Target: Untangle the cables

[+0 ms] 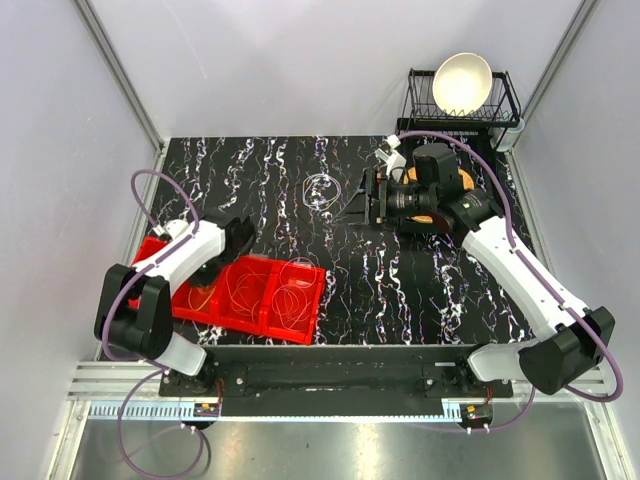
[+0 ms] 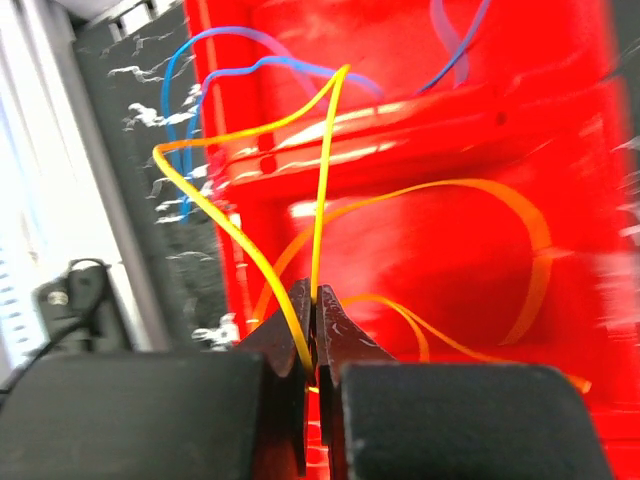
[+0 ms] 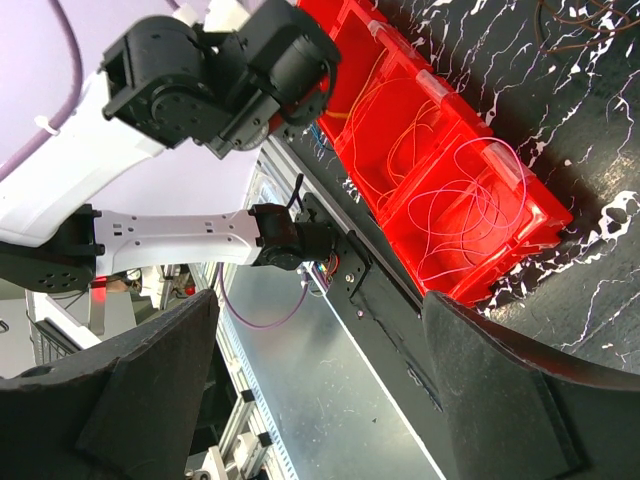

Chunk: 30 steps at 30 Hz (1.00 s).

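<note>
My left gripper [image 2: 315,300] is shut on a thin yellow cable [image 2: 321,190], which loops up and left over the red tray [image 2: 450,130]. Orange cable [image 2: 532,240] lies in the same compartment, and blue cable [image 2: 222,62] shows behind the divider. From above, the left gripper [image 1: 207,278] is over the tray's second compartment from the left. Pale loops [image 1: 290,300] fill the compartments to the right. A small tangle of cables [image 1: 322,188] lies on the marbled table. Just right of it, my right gripper [image 1: 358,203] hangs open and holds nothing. Beyond its right finger lie the tray's pink loops [image 3: 480,200].
A dish rack [image 1: 505,105] holding a white bowl [image 1: 462,82] stands at the back right corner. An orange object [image 1: 466,181] sits under the right arm. Grey walls close in three sides. A metal rail [image 1: 330,385] runs along the near edge.
</note>
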Available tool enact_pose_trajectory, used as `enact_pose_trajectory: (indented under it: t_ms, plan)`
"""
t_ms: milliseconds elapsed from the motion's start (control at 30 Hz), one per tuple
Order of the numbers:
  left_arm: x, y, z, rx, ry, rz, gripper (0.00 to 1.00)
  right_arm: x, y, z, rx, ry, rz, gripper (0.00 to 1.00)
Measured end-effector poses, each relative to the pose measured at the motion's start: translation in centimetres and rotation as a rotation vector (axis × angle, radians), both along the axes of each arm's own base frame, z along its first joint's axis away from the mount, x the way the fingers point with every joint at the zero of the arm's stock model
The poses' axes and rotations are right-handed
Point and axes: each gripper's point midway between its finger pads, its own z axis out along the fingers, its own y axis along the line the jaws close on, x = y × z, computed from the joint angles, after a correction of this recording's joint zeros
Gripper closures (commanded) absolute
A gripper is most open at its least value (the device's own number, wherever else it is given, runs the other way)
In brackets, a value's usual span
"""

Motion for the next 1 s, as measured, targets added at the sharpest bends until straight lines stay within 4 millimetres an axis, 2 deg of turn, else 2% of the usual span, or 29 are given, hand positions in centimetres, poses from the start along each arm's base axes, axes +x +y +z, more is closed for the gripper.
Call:
enact_pose_trajectory:
  t_ms: [167,367,467,633,700,933,1000]
  plan:
    - [-2.6,-0.1,-1.6,-0.049,0.130,-0.078,1.00,-0.1,-0.1,0.1,0.002,-0.004,0.000,0.12]
    - [-2.0,-1.3,-2.6,-0.127,0.135,-0.178,1.00,-0.4,-0.2,0.5,0.008,-0.013,0.000,0.12]
    - [-1.5,-1.8,-3.4,-0.165,0.137,-0.232,0.95,-0.5,-0.3,0.7,0.011,-0.019,0.000,0.12]
    - [-1.2,-2.1,-4.7,-0.232,0.144,-0.299,0.78,-0.9,-0.5,1.1,0.017,-0.029,0.000,0.11]
    - [-1.1,-2.1,-4.8,-0.248,0.148,-0.321,0.74,-1.0,-0.5,1.2,0.019,-0.031,-0.001,0.11]
    - [-0.1,-2.8,-3.7,-0.281,0.114,-0.448,0.67,-1.2,-0.6,1.4,0.023,-0.034,-0.002,0.11]
    - [0.0,-3.0,-3.3,-0.287,0.107,-0.476,0.62,-1.2,-0.6,1.4,0.023,-0.033,-0.002,0.11]
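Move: The left hand already holds the orange cable, its compartment (second from the left in the red box) centred about 2 cm ahead, level sideways and 6 cm below. From this hand, the blue cable over the box's rear edge is some 7 cm left and 6 cm back, and the pink cable's compartment about 24 cm right and 3 cm back. From the idle right hand, the orange cable's compartment is roughly 40 cm left, 2 cm back and 27 cm lower. Left hand dips about 5 cm into the box, back then right, twisting clockwise, opening on the orange cable. ##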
